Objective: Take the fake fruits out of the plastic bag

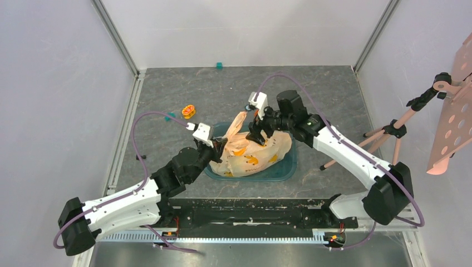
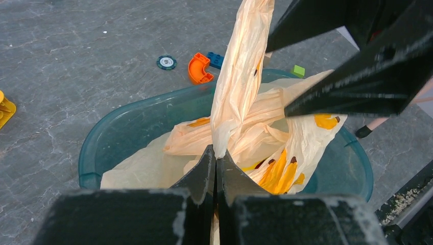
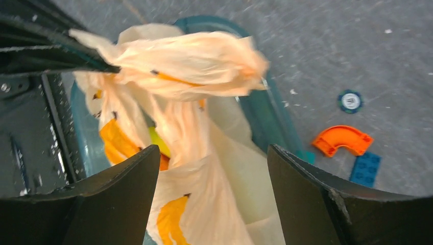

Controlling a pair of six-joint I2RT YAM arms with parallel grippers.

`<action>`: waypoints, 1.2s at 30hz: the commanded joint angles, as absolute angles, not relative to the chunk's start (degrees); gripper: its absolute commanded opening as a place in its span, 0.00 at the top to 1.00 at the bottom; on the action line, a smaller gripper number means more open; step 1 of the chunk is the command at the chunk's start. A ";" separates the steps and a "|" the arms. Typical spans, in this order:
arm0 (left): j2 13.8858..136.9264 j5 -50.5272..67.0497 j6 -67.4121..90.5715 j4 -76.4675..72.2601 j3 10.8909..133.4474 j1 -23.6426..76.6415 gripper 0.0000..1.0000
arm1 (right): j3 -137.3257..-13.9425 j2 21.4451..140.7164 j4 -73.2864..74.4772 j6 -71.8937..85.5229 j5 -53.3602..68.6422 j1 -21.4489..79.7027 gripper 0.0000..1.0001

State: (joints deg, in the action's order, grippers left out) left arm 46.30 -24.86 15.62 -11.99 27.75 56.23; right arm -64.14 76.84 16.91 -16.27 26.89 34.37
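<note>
The pale peach plastic bag (image 1: 251,154) lies crumpled in a teal tub (image 1: 284,171). My left gripper (image 1: 221,147) is shut on a twisted strip of the bag (image 2: 239,87), whose loose end sticks out past the jaw tips (image 2: 217,153). My right gripper (image 1: 260,135) hangs open just above the bag (image 3: 204,61), with loose plastic between its fingers (image 3: 135,176) but not pinched; its midpoint (image 3: 212,171) is over the bag. The fake fruits are mostly hidden inside; only a yellow-green patch (image 3: 159,144) shows through the folds.
An orange curved piece (image 2: 198,69), a blue block (image 2: 215,59), a green block (image 2: 298,70) and a small round disc (image 2: 166,62) lie on the grey table beyond the tub. An orange-yellow ring toy (image 1: 189,111) sits at the left. A tripod stand (image 1: 389,130) is at the right.
</note>
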 commanded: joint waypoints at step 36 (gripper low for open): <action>43.52 -33.20 24.81 -10.92 27.60 56.02 0.98 | -60.85 72.95 1.98 -9.98 4.98 45.19 1.00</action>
State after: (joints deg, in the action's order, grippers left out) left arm 44.36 -30.17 21.19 -11.42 25.56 56.23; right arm -66.17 81.06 16.12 -20.01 10.31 45.30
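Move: The bag's loose folds lie some 5 cm to the open right hand's left and 7 cm below, level fore and aft; from the left hand, pinching the bag, they are about 8 cm right, 4 cm ahead and 6 cm lower. From the right hand, the tray's middle is about 8 cm back, 1 cm left and 20 cm down, and the orange curved block 7 cm ahead, 3 cm right, equally low. The right hand dips about 7 cm, leftward too, pinches the bag's loose folds and lifts; the left keeps hold. ##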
